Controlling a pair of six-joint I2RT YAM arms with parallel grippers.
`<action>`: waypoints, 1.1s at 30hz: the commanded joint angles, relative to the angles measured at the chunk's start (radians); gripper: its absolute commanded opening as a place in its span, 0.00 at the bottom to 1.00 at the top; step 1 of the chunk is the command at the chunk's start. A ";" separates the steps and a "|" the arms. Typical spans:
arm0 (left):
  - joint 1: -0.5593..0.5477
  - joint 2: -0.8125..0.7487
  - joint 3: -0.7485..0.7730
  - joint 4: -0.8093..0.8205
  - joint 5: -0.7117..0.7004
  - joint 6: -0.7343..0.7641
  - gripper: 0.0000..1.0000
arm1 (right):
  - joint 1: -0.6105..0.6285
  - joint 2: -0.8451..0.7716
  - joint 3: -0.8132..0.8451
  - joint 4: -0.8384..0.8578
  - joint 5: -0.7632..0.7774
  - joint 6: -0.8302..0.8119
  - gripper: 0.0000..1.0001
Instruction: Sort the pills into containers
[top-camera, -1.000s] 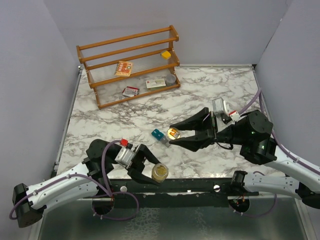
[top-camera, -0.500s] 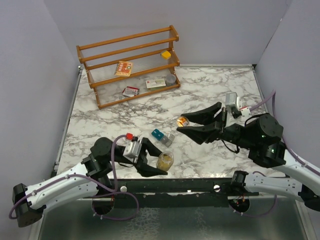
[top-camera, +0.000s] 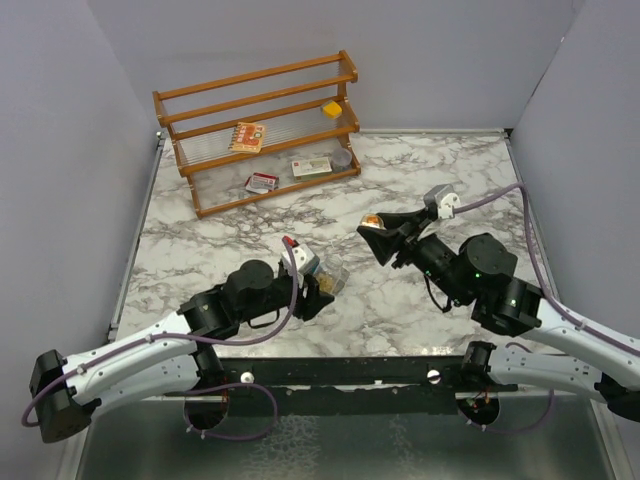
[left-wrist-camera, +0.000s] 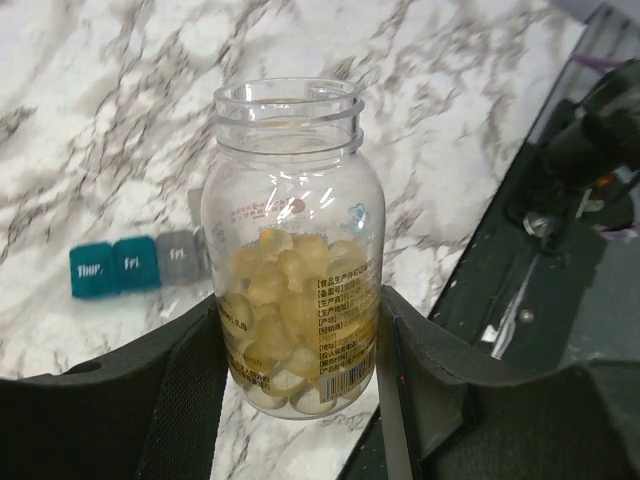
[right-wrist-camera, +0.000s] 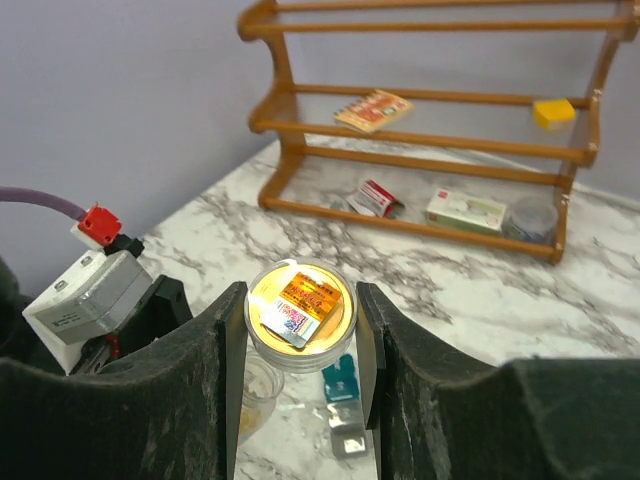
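Observation:
My left gripper (left-wrist-camera: 300, 350) is shut on a clear open bottle (left-wrist-camera: 292, 200) holding several yellow pills (left-wrist-camera: 285, 300). Just beyond it on the marble lies the containers strip (left-wrist-camera: 130, 265), with teal and grey lidded compartments. In the top view the left gripper (top-camera: 315, 287) holds the bottle (top-camera: 323, 285) right beside the strip (top-camera: 338, 273). My right gripper (right-wrist-camera: 300, 320) is shut on the bottle's gold cap (right-wrist-camera: 298, 310), held in the air above the strip (right-wrist-camera: 343, 400) and the bottle's mouth (right-wrist-camera: 255, 395). The top view has this cap (top-camera: 370, 221) in the right gripper (top-camera: 376, 230).
A wooden rack (top-camera: 255, 130) with flat printed packets and a small yellow block stands at the back left, also in the right wrist view as the rack (right-wrist-camera: 430, 120). A black rail (top-camera: 330, 370) runs along the table's near edge. Grey walls close three sides.
The left gripper carried the bottle away from the near edge up to the strip. The right gripper brought the cap down and away from the strip toward the far side.

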 joint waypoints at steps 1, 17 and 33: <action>-0.002 0.070 0.009 -0.038 -0.120 -0.025 0.00 | 0.002 0.000 -0.062 0.048 0.187 0.003 0.02; -0.003 0.165 -0.061 -0.053 -0.160 -0.134 0.00 | 0.002 0.019 -0.114 0.063 0.380 0.031 0.02; -0.008 0.333 -0.023 -0.152 -0.167 -0.206 0.00 | 0.002 0.003 -0.175 0.048 0.384 0.097 0.02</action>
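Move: The left hand holds the open pill bottle, and the pill organizer lies about 9 cm ahead of it, 1 cm to its right and some 19 cm below. From the right hand, which holds the lid, the organizer is about 5 cm ahead, 8 cm to the left and roughly 36 cm down. The bottle stands about 5 cm back from the right hand, 9 cm to its left and 16 cm lower. Downward, with barely any sideways drift, the left hand lowers the gripped bottle about 14 cm towards the table just short of the organizer, its fingers dipping some 30 degrees so the mouth leans further over. The right hand keeps the lid pinched, sinking some 6 cm while drawing forward and right away from the bottle and turning clockwise. ##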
